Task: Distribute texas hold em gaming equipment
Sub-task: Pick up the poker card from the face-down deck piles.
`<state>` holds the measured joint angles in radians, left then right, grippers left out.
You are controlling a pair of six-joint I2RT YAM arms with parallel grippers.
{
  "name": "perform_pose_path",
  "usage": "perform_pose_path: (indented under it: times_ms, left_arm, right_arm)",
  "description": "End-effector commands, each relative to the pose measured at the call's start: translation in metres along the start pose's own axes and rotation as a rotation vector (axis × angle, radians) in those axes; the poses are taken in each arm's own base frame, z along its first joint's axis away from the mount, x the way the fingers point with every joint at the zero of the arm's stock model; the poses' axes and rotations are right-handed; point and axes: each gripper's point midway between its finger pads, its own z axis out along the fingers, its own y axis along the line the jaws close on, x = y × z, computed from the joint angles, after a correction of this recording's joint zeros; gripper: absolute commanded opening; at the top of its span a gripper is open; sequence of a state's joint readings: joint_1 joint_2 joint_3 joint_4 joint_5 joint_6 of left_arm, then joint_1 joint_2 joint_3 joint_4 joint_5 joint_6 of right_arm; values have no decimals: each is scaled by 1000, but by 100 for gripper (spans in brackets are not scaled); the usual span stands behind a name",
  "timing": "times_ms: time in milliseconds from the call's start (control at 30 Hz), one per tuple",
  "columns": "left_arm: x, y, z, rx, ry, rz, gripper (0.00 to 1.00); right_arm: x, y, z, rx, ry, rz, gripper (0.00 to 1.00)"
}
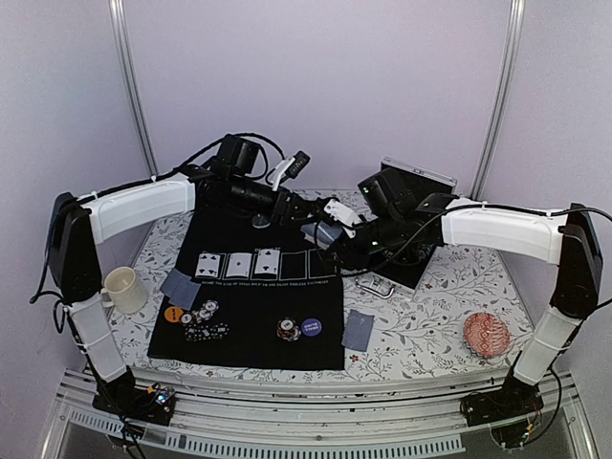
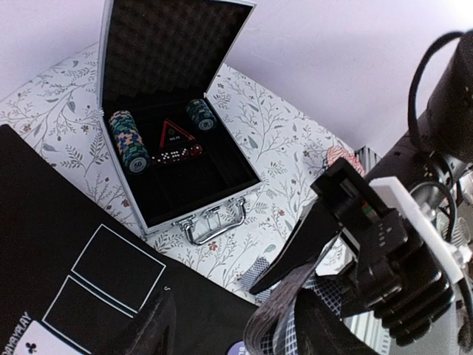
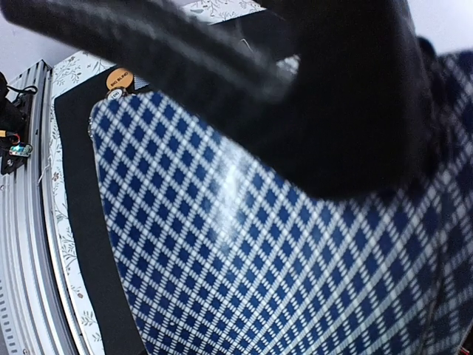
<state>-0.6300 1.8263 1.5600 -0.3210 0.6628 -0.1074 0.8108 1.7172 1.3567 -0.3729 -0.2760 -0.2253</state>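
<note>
My right gripper (image 1: 328, 233) is shut on a deck of blue-checked playing cards (image 1: 319, 232), held above the far right of the black mat (image 1: 249, 349). The deck's back (image 3: 244, 244) fills the right wrist view under one dark finger (image 3: 332, 96). My left gripper (image 1: 302, 216) stands open at the deck, whose edge (image 2: 284, 310) lies between its fingers (image 2: 148, 325). Three face-up cards (image 1: 238, 265) lie in the mat's outlined boxes. Face-down cards lie at the left (image 1: 180, 287) and the right (image 1: 359, 330). Chips (image 1: 206, 311), an orange button (image 1: 173, 314), more chips (image 1: 288, 329) and a purple button (image 1: 311, 327) sit near the front.
An open silver case (image 2: 214, 222) behind the right arm holds chip stacks (image 2: 129, 140). A cream mug (image 1: 122, 290) stands left of the mat, and a red patterned disc (image 1: 486, 335) lies at the right. Two outlined boxes (image 1: 308, 264) on the mat hold no cards.
</note>
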Motion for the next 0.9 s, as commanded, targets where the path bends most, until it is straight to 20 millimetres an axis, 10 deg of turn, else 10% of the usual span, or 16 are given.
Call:
perform_pose_path:
  times_ms: [0, 400, 767, 867]
  left_arm:
    - [9, 6, 1, -65, 56, 25, 51]
    - [2, 8, -13, -130, 49, 75, 20]
    - [-5, -5, -21, -97, 22, 80, 17]
    - [-9, -15, -23, -48, 9, 85, 0]
  right_arm:
    - [-18, 1, -2, -7, -47, -18, 37]
    - [-16, 0, -3, 3, -46, -16, 37]
    - [-16, 0, -4, 7, -44, -17, 37]
    - [-16, 0, -5, 8, -47, -16, 37]
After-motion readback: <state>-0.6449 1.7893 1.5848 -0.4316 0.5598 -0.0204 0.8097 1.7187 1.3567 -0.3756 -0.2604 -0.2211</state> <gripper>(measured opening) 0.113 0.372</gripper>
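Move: The face-down deck, held aloft in the right gripper, lies about 3 cm back, 4 cm right and 3 cm below the left hand. From the right hand, the deck's middle is about 3 cm ahead, 1 cm left and 1 cm above. The nearest face-up card on the mat is roughly 2 cm back and 9 cm left of the left hand, 22 cm below; the chip case is some 2 cm ahead, 22 cm right and 20 cm below. Closing steadily from over half open to nearly shut, the left fingers come together at the deck's far edge and seem to pinch the top card. Meanwhile the left hand dips about 1 cm, eases about 1 cm left and rises again, rolling some 5 degrees. The right hand stays in place and keeps its grip on the deck. ##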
